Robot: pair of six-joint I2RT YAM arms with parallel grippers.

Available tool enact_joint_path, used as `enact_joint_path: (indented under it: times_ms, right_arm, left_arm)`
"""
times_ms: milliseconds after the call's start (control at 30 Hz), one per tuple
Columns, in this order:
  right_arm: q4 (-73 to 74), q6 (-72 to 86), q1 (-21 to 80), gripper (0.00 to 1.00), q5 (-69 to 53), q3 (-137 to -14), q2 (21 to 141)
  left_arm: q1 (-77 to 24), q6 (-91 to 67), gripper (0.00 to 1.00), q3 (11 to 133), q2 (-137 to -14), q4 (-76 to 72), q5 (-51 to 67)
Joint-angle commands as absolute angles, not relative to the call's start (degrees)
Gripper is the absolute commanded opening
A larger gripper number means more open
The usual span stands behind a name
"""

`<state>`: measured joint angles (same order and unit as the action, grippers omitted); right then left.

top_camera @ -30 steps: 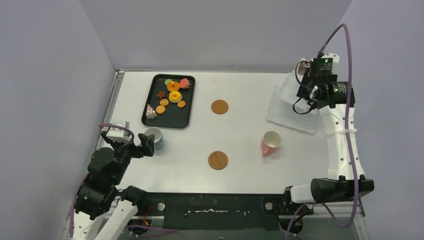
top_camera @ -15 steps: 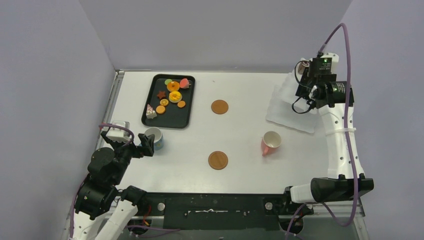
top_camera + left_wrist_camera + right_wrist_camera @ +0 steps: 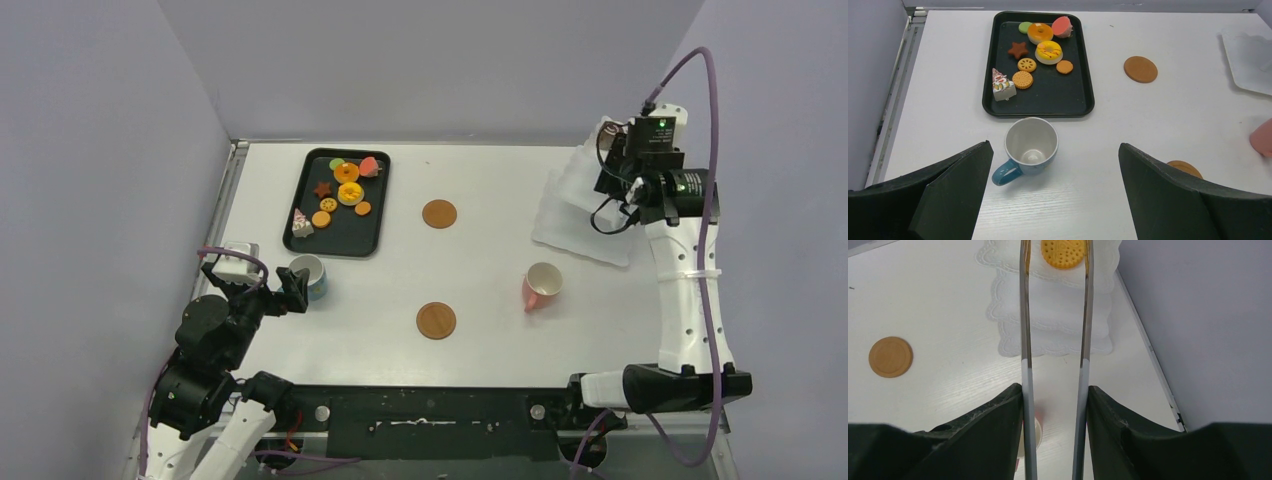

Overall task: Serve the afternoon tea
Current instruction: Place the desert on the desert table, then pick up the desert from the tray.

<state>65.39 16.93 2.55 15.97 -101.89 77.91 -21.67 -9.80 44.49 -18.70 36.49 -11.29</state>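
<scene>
My right gripper [image 3: 1055, 390] is shut on the long metal tongs [image 3: 1084, 335], whose two arms stand apart. A round yellow cookie [image 3: 1063, 252] lies on the white doily stack [image 3: 1053, 315] between the tong arms; their tips run out of frame. My left gripper [image 3: 1054, 145] is open, well above the table, with the blue cup [image 3: 1031, 142] upright just ahead of its fingers and untouched. The pink cup [image 3: 541, 286] stands upright right of centre. Orange tarts [image 3: 1049, 51], cookies [image 3: 1023, 79], a cake slice [image 3: 1002, 86] and a green disc [image 3: 1024, 27] sit on the black tray [image 3: 1048, 100].
Two brown round coasters [image 3: 438, 213] [image 3: 436, 320] lie mid-table. The doily stack [image 3: 580, 215] lies at the right by the wall. The tray [image 3: 340, 238] is at the back left, close to the blue cup [image 3: 309, 276]. Walls enclose the left, back and right sides.
The right wrist has shifted slightly to the right and up over the doilies. The left arm and both cups have not moved.
</scene>
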Motion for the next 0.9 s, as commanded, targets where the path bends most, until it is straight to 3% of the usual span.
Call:
enact_joint_path:
  times_ms: [0, 267, 533, 867]
  right_arm:
    - [64.57, 17.86, 2.60, 0.45, 12.83, -104.73, 74.22]
    - [64.99, 18.78, 11.40, 0.44, 12.22, -104.22, 73.27]
    - [53.02, 18.99, 21.36, 0.43, 4.06, -97.24, 72.66]
    - [40.04, 13.68, 37.23, 0.43, 4.26, -93.90, 83.32]
  left_arm:
    - [-21.88, -8.96, 0.97, 44.47, -18.03, 33.13, -10.81]
    - [-21.89, -8.95, 0.97, 44.48, -17.93, 33.05, -10.81]
    - [-21.88, -8.81, 0.97, 44.56, -17.80, 33.22, -11.30]
    - [-21.80, -8.35, 0.97, 44.58, -17.36, 33.31, -12.47]
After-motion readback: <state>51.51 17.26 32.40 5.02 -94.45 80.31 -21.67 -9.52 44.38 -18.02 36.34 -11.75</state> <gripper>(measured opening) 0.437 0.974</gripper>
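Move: Some 39 cm to the right hand's left, 9 ahead and 24 below lies the small orange biscuit in the tray. The yellow doughnut is about 3 cm left of that biscuit and 2 farther out, the strawberry piece 8 cm beyond it, and the far coaster 24 cm left and 8 ahead of the right hand. The placed biscuit sits roughly 2 cm ahead and 4 below that hand. From the left hand, the small orange biscuit is 22 cm ahead, 4 right, 18 below. Leaving the dessert stand, the empty right hand first eases up and back 1 or 2 cm clear of the placed biscuit, then sweeps fast to the left towards the dessert tray, about 22 cm in all, sinking a few centimetres late on. The wrist turns some 40 degrees counter-clockwise on the way; the fingers stay half open. ##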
